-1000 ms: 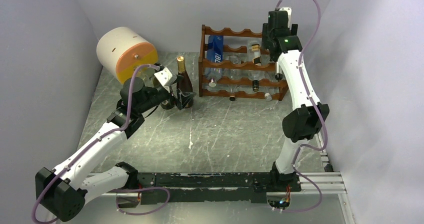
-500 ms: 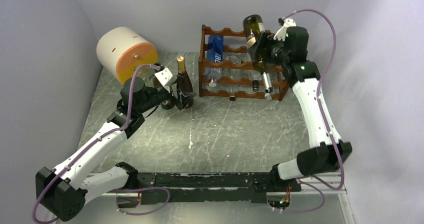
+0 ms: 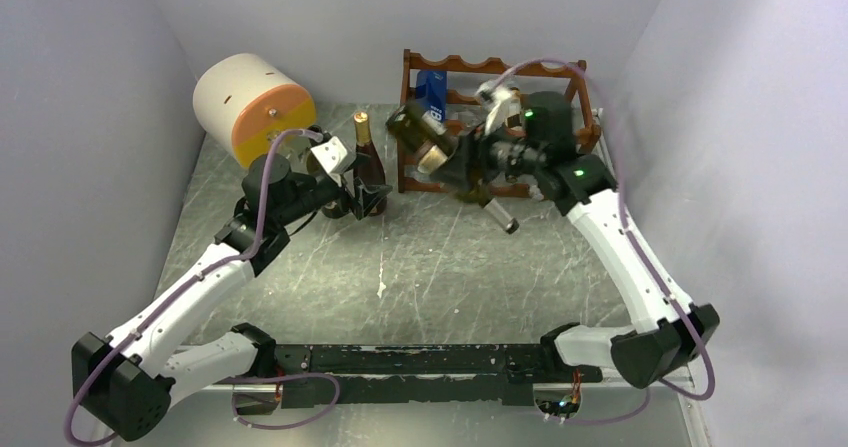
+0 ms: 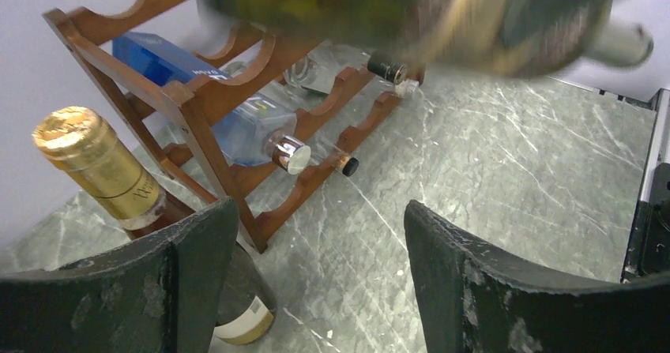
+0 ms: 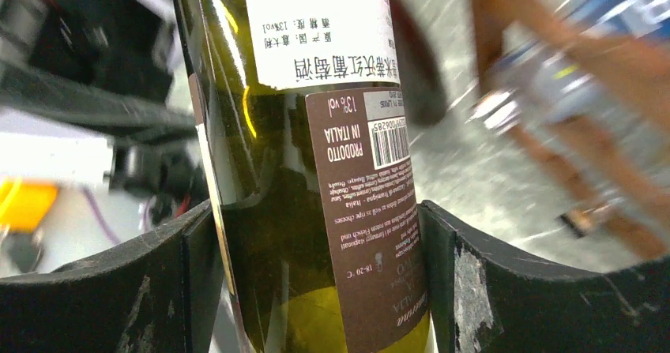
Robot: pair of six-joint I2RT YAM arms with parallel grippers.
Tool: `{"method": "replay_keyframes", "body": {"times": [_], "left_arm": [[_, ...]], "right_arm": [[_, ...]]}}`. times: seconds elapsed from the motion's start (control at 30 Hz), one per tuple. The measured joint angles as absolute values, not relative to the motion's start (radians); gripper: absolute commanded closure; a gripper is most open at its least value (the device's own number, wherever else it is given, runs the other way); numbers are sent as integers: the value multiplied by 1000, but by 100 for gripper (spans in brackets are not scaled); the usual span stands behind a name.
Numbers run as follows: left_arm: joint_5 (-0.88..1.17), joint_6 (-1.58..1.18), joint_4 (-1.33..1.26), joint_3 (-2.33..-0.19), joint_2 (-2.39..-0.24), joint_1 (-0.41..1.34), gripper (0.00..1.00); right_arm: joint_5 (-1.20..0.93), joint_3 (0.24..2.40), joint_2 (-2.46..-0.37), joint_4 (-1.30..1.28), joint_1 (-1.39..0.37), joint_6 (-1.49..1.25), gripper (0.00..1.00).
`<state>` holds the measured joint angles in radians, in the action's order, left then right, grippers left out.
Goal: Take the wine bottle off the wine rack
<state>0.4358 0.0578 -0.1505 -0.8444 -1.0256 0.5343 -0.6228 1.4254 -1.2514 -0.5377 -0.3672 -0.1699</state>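
Observation:
My right gripper [image 3: 468,159] is shut on the green wine bottle [image 3: 432,142], which hangs tilted in the air in front of the wine rack [image 3: 470,65], neck pointing down toward the table. In the right wrist view both fingers press the wine bottle [image 5: 316,132] at its brown label. My left gripper [image 3: 363,199] stands open high over the table beside an upright gold-capped bottle [image 3: 364,157]. In the left wrist view that gold-capped bottle [image 4: 95,163] stands outside the left finger, nothing lies between the fingers, and the wine rack [image 4: 205,92] is ahead.
A white-and-orange cylinder [image 3: 252,107] lies at the back left. A blue bottle [image 3: 430,92] and clear bottles [image 4: 253,132] lie in the rack. White walls close in on three sides. A black rail [image 3: 430,359] runs along the near edge.
My right arm has drawn the wine bottle out of the rack's top right and swung it left and down in front of the rack. The left arm has stayed put.

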Motion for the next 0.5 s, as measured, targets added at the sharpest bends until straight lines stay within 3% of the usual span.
{"method": "replay_keyframes", "body": {"times": [0.17, 0.5], "left_arm": [[440, 100, -185, -812, -938, 537, 17], [641, 226, -360, -654, -828, 581, 15]], "right_arm": [[-606, 1371, -1326, -677, -506, -103, 100], [-591, 1250, -1377, -797, -538, -68, 100]]}}
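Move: From the left hand, the wine bottle in the right gripper lies about 17 cm right, 2 cm ahead and 5 cm above. The gold-topped bottle stands 12 cm ahead, 1 cm left and 13 cm below; the green bottle is 13 cm ahead, 9 cm left and equally low. From the right hand, the open left gripper is 17 cm left, 3 cm back and 5 cm below; the rack's middle is 25 cm ahead, 10 cm right and 20 cm below. Still gripping the wine bottle around its body, the right hand lowers it quickly by about 15 cm, drawing back some 7 cm and tipping its fingers downward. The open left hand, touching nothing, draws back about 7 cm alongside, rising and then sinking partway, while its fingers tip up and swing clockwise. ##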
